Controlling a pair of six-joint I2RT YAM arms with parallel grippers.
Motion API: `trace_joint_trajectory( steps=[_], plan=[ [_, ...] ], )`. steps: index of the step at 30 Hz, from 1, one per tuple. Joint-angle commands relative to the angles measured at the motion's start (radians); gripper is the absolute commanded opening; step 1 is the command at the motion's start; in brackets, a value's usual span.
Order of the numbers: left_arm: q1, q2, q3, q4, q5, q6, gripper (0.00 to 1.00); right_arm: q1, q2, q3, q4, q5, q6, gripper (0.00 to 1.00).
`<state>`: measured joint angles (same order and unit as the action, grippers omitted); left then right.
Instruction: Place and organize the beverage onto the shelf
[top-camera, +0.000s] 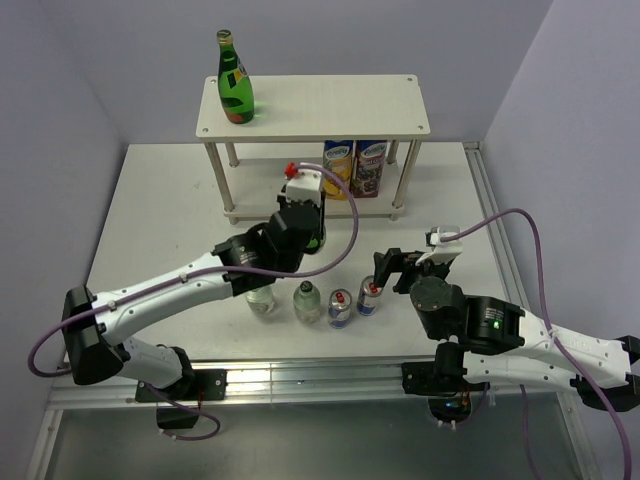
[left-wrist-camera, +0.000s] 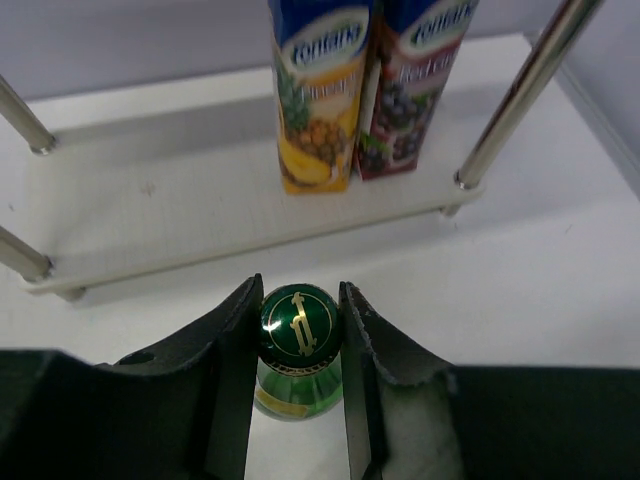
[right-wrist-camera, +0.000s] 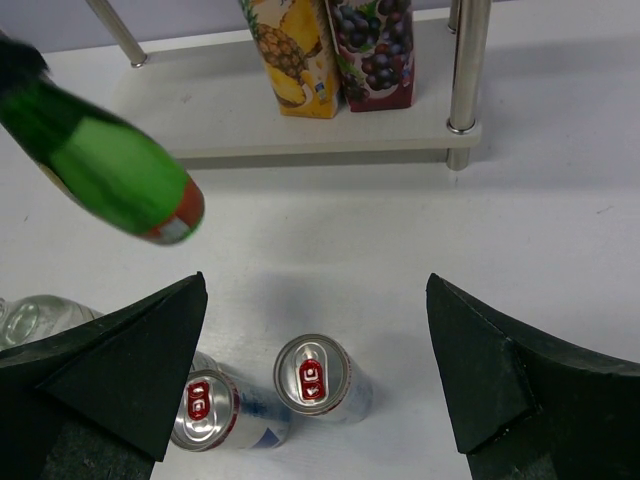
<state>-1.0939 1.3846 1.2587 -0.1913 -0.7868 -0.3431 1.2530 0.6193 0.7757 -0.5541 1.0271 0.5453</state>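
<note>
On the shelf's top board (top-camera: 330, 100) one green glass bottle (top-camera: 235, 90) stands at the left end. My left gripper (left-wrist-camera: 300, 302) is shut on the cap and neck of a second green bottle (left-wrist-camera: 300, 325). In the right wrist view that bottle (right-wrist-camera: 110, 165) hangs tilted, its base off the table. Two slim cans (right-wrist-camera: 313, 372) (right-wrist-camera: 205, 410) stand upright on the table, below and between the fingers of my open right gripper (right-wrist-camera: 315, 285). Two small clear bottles (top-camera: 260, 300) (top-camera: 307, 300) stand left of the cans (top-camera: 340, 308) (top-camera: 369, 296).
Two juice cartons (top-camera: 340, 165) (top-camera: 371, 165) stand side by side on the shelf's lower board (left-wrist-camera: 150, 210), toward its right. Slim metal posts (right-wrist-camera: 468, 70) hold up the boards. A purple cable (top-camera: 520, 215) loops above the right arm.
</note>
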Motion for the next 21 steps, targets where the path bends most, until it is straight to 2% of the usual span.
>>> trace_joint_trajectory(
  steps=[1,11,21],
  plan=[
    [0.029,-0.050,0.197,0.049,-0.025,0.110,0.00,0.011,-0.010,-0.010,0.020,0.025,0.005,0.97],
    [0.146,0.057,0.670,-0.042,0.067,0.268,0.00,0.011,-0.030,-0.019,0.034,0.027,-0.005,0.96],
    [0.200,0.180,0.909,0.046,0.101,0.412,0.00,0.014,-0.041,-0.021,0.037,0.028,-0.005,0.96]
  ],
)
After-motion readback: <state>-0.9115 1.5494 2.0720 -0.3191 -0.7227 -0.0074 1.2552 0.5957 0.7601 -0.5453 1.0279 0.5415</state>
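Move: Ahead of the left hand, which already holds a green bottle by its neck, the free spot on the top shelf board lies about 28 cm forward, 8 cm left and 2 cm higher. The standing green bottle is some 29 cm ahead, 18 cm left, 12 cm up. On the lower board, the pineapple juice stands about 29 cm ahead and 7 cm right, its middle 16 cm down. From the right hand that spot is about 38 cm ahead, 24 cm left, 6 cm up. Lifting fast and steeply in front of the shelf, the left hand carries the green bottle up about 25 cm, drifting some 5 cm forward and 6 cm left towards the standing bottle and slowing near the top. The wrist tips up roughly 20 degrees, swinging the bottle's base forward, while the fingers keep their pinch on the neck just under the cap. ##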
